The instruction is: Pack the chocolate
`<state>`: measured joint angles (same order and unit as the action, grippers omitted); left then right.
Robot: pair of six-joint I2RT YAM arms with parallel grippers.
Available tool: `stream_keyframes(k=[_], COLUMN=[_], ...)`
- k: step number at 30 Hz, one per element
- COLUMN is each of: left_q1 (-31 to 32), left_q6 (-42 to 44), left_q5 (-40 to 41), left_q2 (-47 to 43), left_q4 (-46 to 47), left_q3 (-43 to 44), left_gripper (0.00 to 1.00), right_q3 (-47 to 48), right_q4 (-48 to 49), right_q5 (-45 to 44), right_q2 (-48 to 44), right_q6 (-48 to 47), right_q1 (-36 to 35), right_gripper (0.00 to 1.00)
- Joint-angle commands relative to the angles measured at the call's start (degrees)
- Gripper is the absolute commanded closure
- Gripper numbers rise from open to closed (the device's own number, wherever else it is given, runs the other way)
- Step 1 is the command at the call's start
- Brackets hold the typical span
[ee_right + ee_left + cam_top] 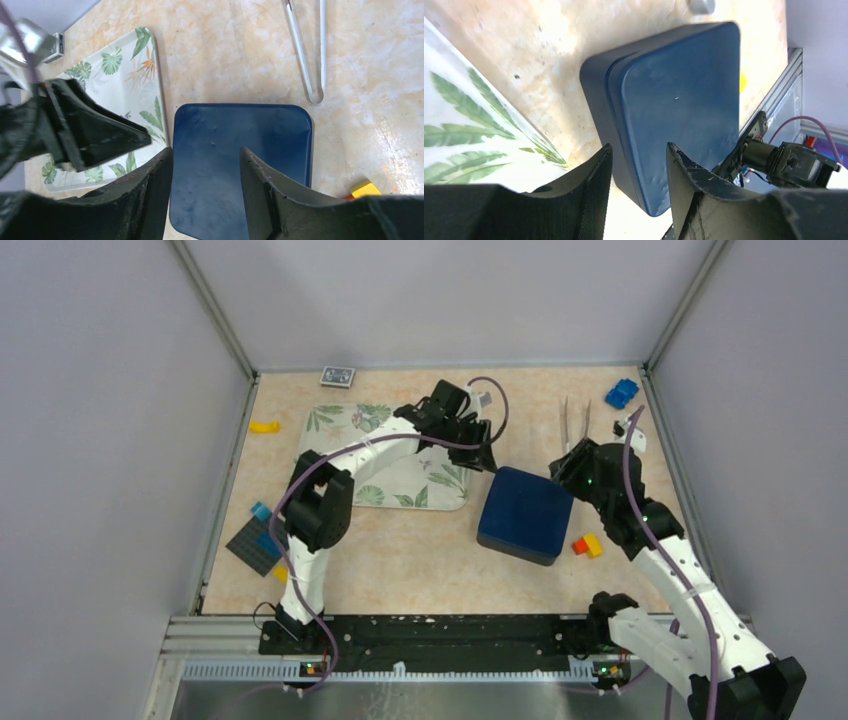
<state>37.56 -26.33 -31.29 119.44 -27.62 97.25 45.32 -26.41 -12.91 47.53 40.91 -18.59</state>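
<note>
No chocolate shows in any view. A dark blue box [526, 515] with its lid on sits in the middle of the table. My left gripper [487, 455] hovers at the box's far left corner. It is open, and in the left wrist view the box [674, 100] lies beyond the left gripper [639, 147] with nothing between the fingers. My right gripper [562, 472] hangs over the far right corner, also open. In the right wrist view the lid [240, 160] shows through the right gripper [206, 150], and the gap holds nothing.
A leaf-patterned tray [385, 455] lies left of the box. Metal tweezers [575, 420] and a blue block [621, 393] sit at the back right. Orange and yellow blocks [588, 545] rest by the box's right side. A dark gridded plate [255, 545] lies at the left.
</note>
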Motion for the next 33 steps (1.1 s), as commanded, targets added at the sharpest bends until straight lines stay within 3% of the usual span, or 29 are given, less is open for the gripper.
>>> stream_keyframes(k=[1, 6, 14, 21, 24, 33], left_q1=[0.03, 2.94, 5.9, 6.27, 6.43, 6.71], left_q6=[3.34, 5.87, 7.41, 5.0, 5.06, 6.02], left_q5=[4.75, 10.41, 13.66, 13.12, 12.56, 13.95], left_q2=[-4.63, -4.69, 1.59, 8.45, 10.66, -1.35], left_q4=[-2.04, -2.56, -4.02, 0.18, -0.77, -0.15], left_q3=[5.28, 9.38, 13.89, 6.75, 7.55, 10.53], left_gripper=[0.51, 0.68, 0.68, 0.71, 0.74, 0.72], right_q3=[0.01, 0.51, 0.52, 0.12, 0.49, 3.26], right_q4=[-0.16, -0.18, -1.06, -1.69, -1.61, -2.76], right_q5=[-1.26, -1.55, -2.25, -2.22, -2.0, -3.07], right_q2=[0.32, 0.47, 0.17, -0.2, -0.25, -0.14], right_q6=[-0.43, -0.62, -0.82, -0.8, -1.03, -2.58], right_q1=[0.27, 0.28, 0.47, 0.63, 0.59, 0.67], right_gripper=[0.5, 0.5, 0.5, 0.5, 0.49, 0.49])
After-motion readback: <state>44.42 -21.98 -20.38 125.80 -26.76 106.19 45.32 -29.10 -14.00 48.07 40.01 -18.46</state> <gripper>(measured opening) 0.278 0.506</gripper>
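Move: The lidded chocolate box has its middle about 8 cm back, 8 cm to the right and 5 cm below the left gripper; its far-left lid corner is only a few centimetres to the right. The flowered tray's middle lies some 22 cm to the left and 2 cm farther out, and the tongs roughly 18 cm right and 9 cm ahead, both about 10 cm below. From the right gripper the box is about 5 cm back, 6 cm left and 14 cm down. Bring the left gripper up about 7 cm while carrying it some 5 cm to the right over the far-left corner of the lid, swinging the fingertips forward by some 15 degrees and partly closing the fingers. Then drop it quickly by about 8 cm so the fingertips come down on the lid just inside that corner, and stay there. ##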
